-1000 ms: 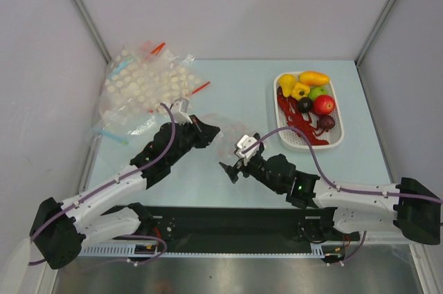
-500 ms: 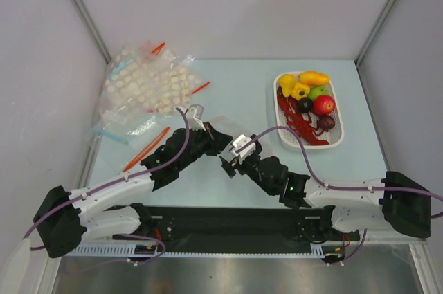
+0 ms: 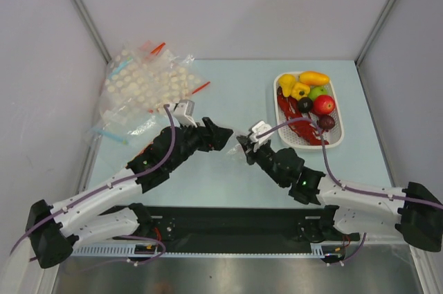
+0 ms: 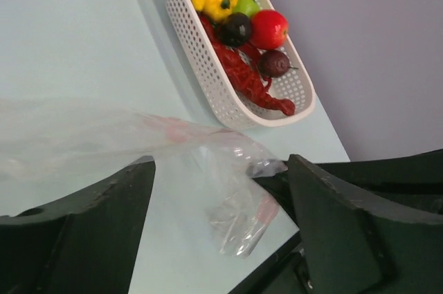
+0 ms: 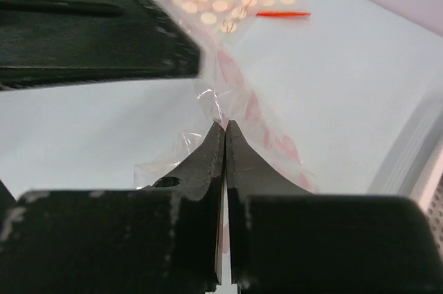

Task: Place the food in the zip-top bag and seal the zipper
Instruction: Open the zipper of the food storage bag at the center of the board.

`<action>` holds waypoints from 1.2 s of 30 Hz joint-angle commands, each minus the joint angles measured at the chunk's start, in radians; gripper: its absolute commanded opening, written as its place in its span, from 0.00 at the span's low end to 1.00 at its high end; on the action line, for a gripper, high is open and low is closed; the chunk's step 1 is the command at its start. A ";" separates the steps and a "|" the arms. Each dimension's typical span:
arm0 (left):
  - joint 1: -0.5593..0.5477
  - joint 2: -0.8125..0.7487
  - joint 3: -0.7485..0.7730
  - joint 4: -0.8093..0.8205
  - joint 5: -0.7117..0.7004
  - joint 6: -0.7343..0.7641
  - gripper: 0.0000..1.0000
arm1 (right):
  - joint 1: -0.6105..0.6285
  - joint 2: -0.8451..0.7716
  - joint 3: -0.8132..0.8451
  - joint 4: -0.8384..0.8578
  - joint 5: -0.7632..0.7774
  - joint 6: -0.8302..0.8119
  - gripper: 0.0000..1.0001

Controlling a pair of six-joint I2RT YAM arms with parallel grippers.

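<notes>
The zip-top bag (image 4: 208,162) is a clear crinkly sheet hanging just above the table between my two grippers. Its pinkish-red zipper (image 4: 266,209) shows through the folds. My right gripper (image 5: 225,125) is shut on an edge of the bag (image 5: 257,120). My left gripper (image 4: 221,194) stands open around the bag, with its fingers off the plastic. In the top view the left gripper (image 3: 225,135) and the right gripper (image 3: 242,143) nearly meet at mid-table. The food (image 3: 308,100) lies in a white basket (image 3: 338,138): yellow pepper, mango, red apple, green apple, dark fruit and lobster (image 4: 242,76).
A heap of clear bags printed with white dots (image 3: 145,86) lies at the back left, with red and blue strips among them. A loose red strip (image 3: 201,88) lies beside it. The basket (image 4: 208,79) stands at the back right, near the right wall.
My left gripper has opened and let go of the bag. My right gripper has shut on the bag and shifted a little right and away from me.
</notes>
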 commanded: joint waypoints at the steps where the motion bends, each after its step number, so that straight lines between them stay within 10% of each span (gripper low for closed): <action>1: -0.003 -0.045 0.132 -0.150 -0.100 0.138 0.85 | -0.078 -0.103 -0.004 -0.008 -0.094 0.090 0.00; 20: -0.003 -0.232 -0.030 0.040 -0.124 0.413 1.00 | -0.655 -0.246 -0.020 -0.083 -0.885 0.573 0.00; 36: -0.023 -0.195 -0.113 0.239 0.131 0.618 1.00 | -0.798 -0.144 0.025 -0.086 -1.079 0.687 0.00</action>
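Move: The food storage bag is pinched in my closed right fingertips. That pinched part is only about 4 cm to the right of my half-spread left fingers, a centimetre back and slightly lower. From my right hand, the food basket stands some 21 cm to the right, 19 cm ahead and about 16 cm below. The pile of bags lies some 26 cm left, 26 cm ahead and 20 cm below my left hand. I draw my hands apart. My right hand keeps its pinch on the bag and carries it about 8 cm right, a little forward towards the basket, first rising 5 cm and then sinking most of that, while it rolls and tips nose-down. My left hand finishes opening and backs off up and to the left, dips slightly, and tilts its fingers up some 30 degrees. ##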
